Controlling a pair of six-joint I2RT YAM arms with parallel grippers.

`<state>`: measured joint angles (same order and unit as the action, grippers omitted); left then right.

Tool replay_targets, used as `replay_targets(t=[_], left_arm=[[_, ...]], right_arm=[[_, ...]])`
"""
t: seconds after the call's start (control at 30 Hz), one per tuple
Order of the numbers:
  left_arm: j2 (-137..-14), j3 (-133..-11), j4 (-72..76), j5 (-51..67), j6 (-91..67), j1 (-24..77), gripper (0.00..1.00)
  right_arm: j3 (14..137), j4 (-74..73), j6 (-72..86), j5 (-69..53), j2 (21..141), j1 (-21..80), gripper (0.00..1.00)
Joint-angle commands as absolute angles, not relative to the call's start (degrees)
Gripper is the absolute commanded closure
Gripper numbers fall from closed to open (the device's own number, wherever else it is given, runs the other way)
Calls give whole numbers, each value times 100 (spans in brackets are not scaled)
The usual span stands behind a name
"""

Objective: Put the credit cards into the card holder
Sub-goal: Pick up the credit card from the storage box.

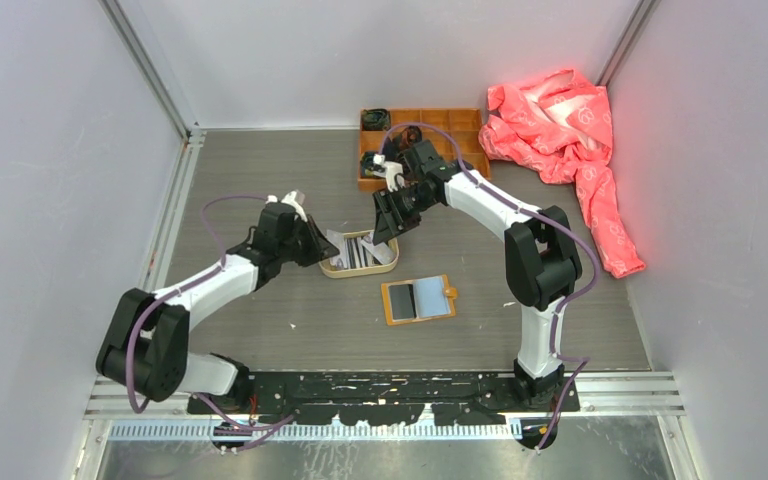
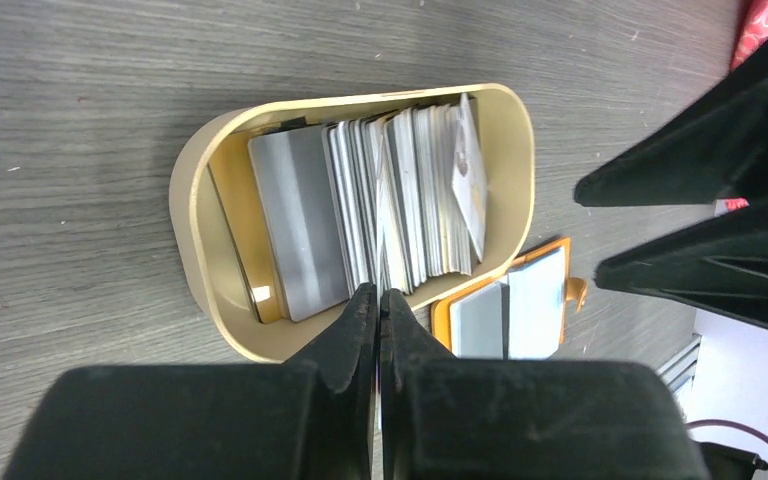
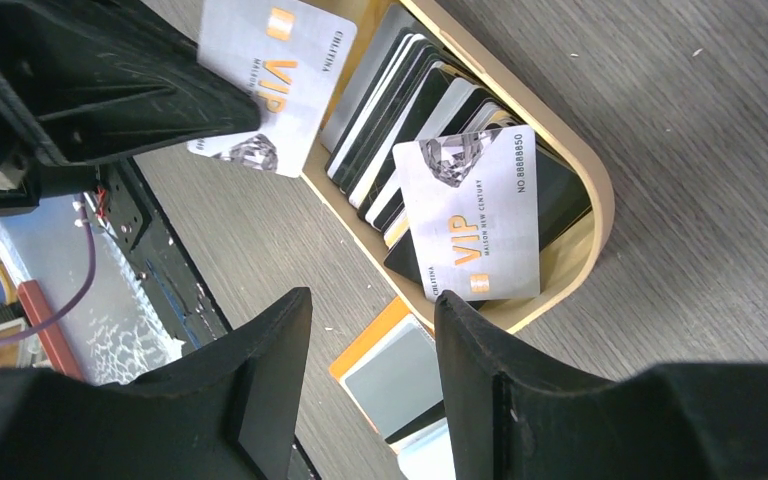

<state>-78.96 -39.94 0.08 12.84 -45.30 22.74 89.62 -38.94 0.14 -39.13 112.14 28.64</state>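
Observation:
Several credit cards (image 2: pixel 400 200) stand on edge in an oval tan tray (image 2: pixel 185 200). My left gripper (image 2: pixel 378 292) hangs over the tray's near rim, shut on one silver VIP card (image 3: pixel 270 85) that sticks out of its jaws. A second VIP card (image 3: pixel 475 215) leans against the stack at the tray's end. The card holder (image 1: pixel 418 299) lies open and flat just in front of the tray, with grey cards (image 3: pixel 400 370) in its pockets. My right gripper (image 3: pixel 372 300) is open and empty above the tray's right end.
An orange wooden compartment box (image 1: pixel 430 125) with small dark items stands at the back. A pink cloth (image 1: pixel 560 125) lies bunched at the back right. Both arms meet over the tray (image 1: pixel 332 268), their fingers close together.

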Motion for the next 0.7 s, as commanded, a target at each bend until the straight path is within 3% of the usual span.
replay_targets(t=[0.0,0.3,0.67], left_arm=[[-7333,-3905,18,1225,-4143,2268,100],[-6240,-3319,675,1702,-3899,2270,100],[-5383,-2120,3093,2534,-4206,2825,100]], right_arm=[[8875,-3859,-355,-4208,10762,2865,46],[8561,-3668,-843,-4442,10173,2864,46],[7643,-3235,-1424,-5048,8944,2859,43]])
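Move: The left hand already holds a credit card; the open card holder lies about 17 cm to its right, 7 cm back and 8 cm below. The storage box's middle is some 5 cm right, 3 cm ahead and 7 cm below, with the loose VIP card on top about 3 cm farther right. From the open right hand, the card holder is roughly 9 cm back, 8 cm right and 11 cm down. Left hand, card still pinched, lifts and draws back about 6 cm each; right hand, still open, rises 7 cm. ##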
